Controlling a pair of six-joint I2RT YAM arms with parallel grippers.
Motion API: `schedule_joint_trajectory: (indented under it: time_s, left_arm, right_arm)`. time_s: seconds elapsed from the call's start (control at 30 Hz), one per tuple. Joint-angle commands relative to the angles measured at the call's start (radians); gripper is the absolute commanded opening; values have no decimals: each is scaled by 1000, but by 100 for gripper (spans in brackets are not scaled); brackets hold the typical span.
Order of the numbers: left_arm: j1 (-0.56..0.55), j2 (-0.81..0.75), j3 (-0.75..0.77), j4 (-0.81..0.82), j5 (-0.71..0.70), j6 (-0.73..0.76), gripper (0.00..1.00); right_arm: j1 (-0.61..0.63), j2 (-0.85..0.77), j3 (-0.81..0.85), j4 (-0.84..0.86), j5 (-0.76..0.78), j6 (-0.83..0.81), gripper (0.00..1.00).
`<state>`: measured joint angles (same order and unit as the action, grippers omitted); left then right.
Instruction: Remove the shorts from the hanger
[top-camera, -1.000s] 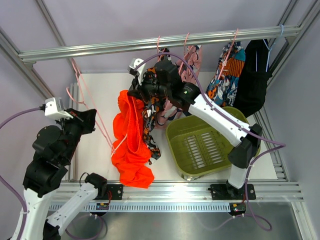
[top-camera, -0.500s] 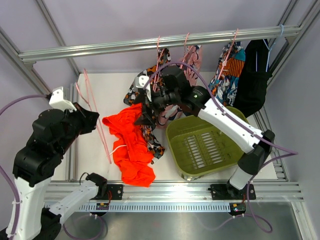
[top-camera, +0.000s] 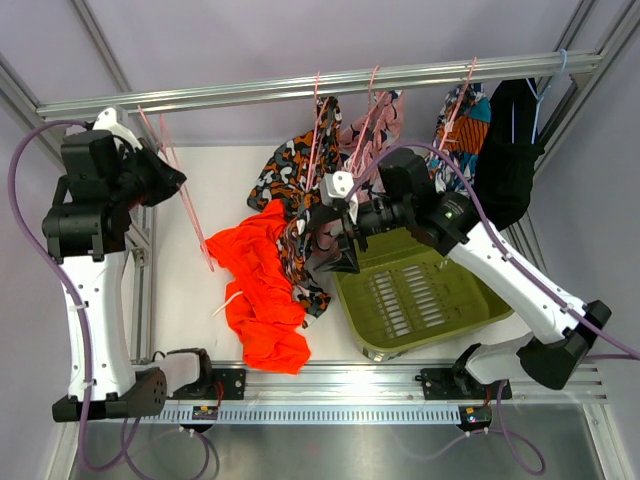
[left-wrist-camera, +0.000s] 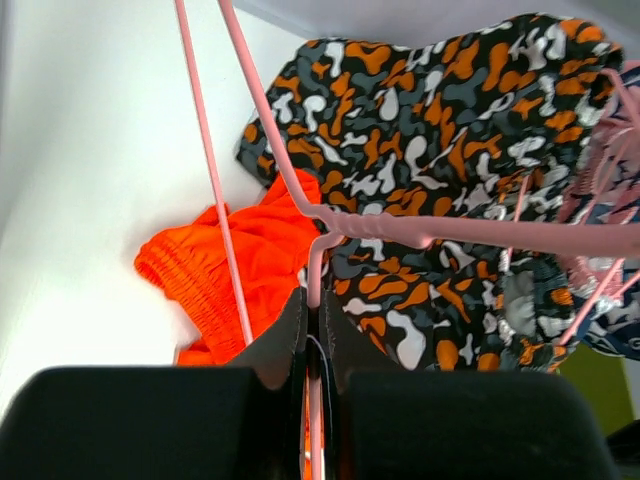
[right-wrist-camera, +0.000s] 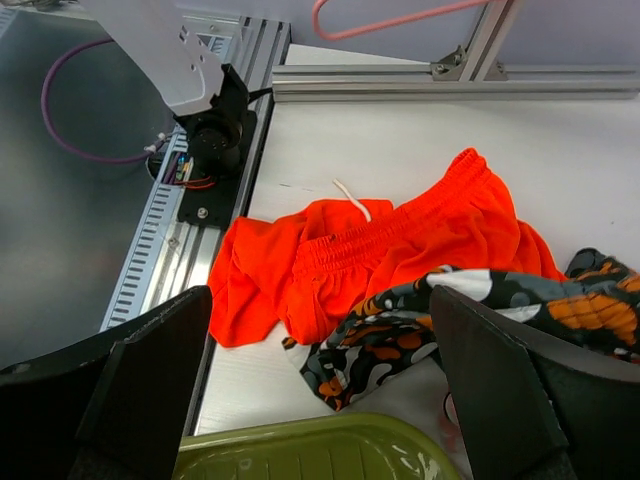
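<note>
The orange-red shorts (top-camera: 262, 292) lie crumpled on the white table, free of the hanger and touched by neither gripper. My left gripper (top-camera: 172, 173) is raised at the back left, shut on the thin pink hanger (top-camera: 192, 220), which hangs bare below it. In the left wrist view the jaws (left-wrist-camera: 315, 312) pinch the hanger's wire (left-wrist-camera: 400, 230), with the shorts (left-wrist-camera: 225, 265) far beneath. My right gripper (top-camera: 328, 248) stands wide open and empty over the patterned garment, beside the tub. In its wrist view the shorts (right-wrist-camera: 400, 250) lie ahead of the spread fingers (right-wrist-camera: 140, 385).
A black-orange-white patterned garment (top-camera: 300, 165) hangs from the rail (top-camera: 300, 85) and drapes onto the shorts' right edge. A green tub (top-camera: 420, 290) stands to the right. Pink floral (top-camera: 375, 115), another patterned (top-camera: 455, 145) and black (top-camera: 510, 150) garments hang further right.
My right gripper opened, let go of the shorts and pulled back to the right. The shorts dropped in a heap onto the table. My left arm lifted the bare hanger up and back.
</note>
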<state>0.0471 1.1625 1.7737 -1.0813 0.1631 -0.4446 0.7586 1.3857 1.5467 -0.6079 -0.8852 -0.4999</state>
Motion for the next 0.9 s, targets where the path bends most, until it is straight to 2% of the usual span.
schedule_joint_trajectory:
  time_s: [0.0,0.37,0.5,0.87]
  left_arm:
    - [45,8,84,38,194,37,0]
    - [177,63,150,101,288,6,0]
    - [256,71,126,132,279,-37,0]
    - [361,153,84,221,308,-85,0]
  right_arm:
    - [-27,-68,-71,37,-38,7,99]
    - [-58,-154,-200,99,-64,57,100]
    - [-62,-174,-226,126,-75,78,100]
    - [-85,-238,-312,188,-97,126,100]
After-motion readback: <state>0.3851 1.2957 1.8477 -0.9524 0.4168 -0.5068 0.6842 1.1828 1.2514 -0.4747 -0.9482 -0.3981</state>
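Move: From the left gripper, which still pinches the emptied pink hanger, the rail's left stretch is about 12 cm ahead, 6 cm to the left and 8 cm above. The orange shorts lie on the table some 8 cm back, 12 cm right and 35 cm below it; the camouflage shorts hang about 7 cm ahead, 22 cm right and 22 cm below. From the open right gripper, the orange shorts are 16 cm left, 3 cm ahead and 32 cm down; the green bin is 25 cm right, 3 cm ahead and 30 cm down. Keep the hanger pinched and lift the left gripper about 4 cm, then swing it left some 7 cm and forward nearly 5 cm towards the rail, sinking slightly at the end while the wrist rolls and turns a little. With its fingers wide open, ease the right gripper about 4 cm right, away from the orange shorts towards the bin, sinking about 3 cm and drawing slightly back. ##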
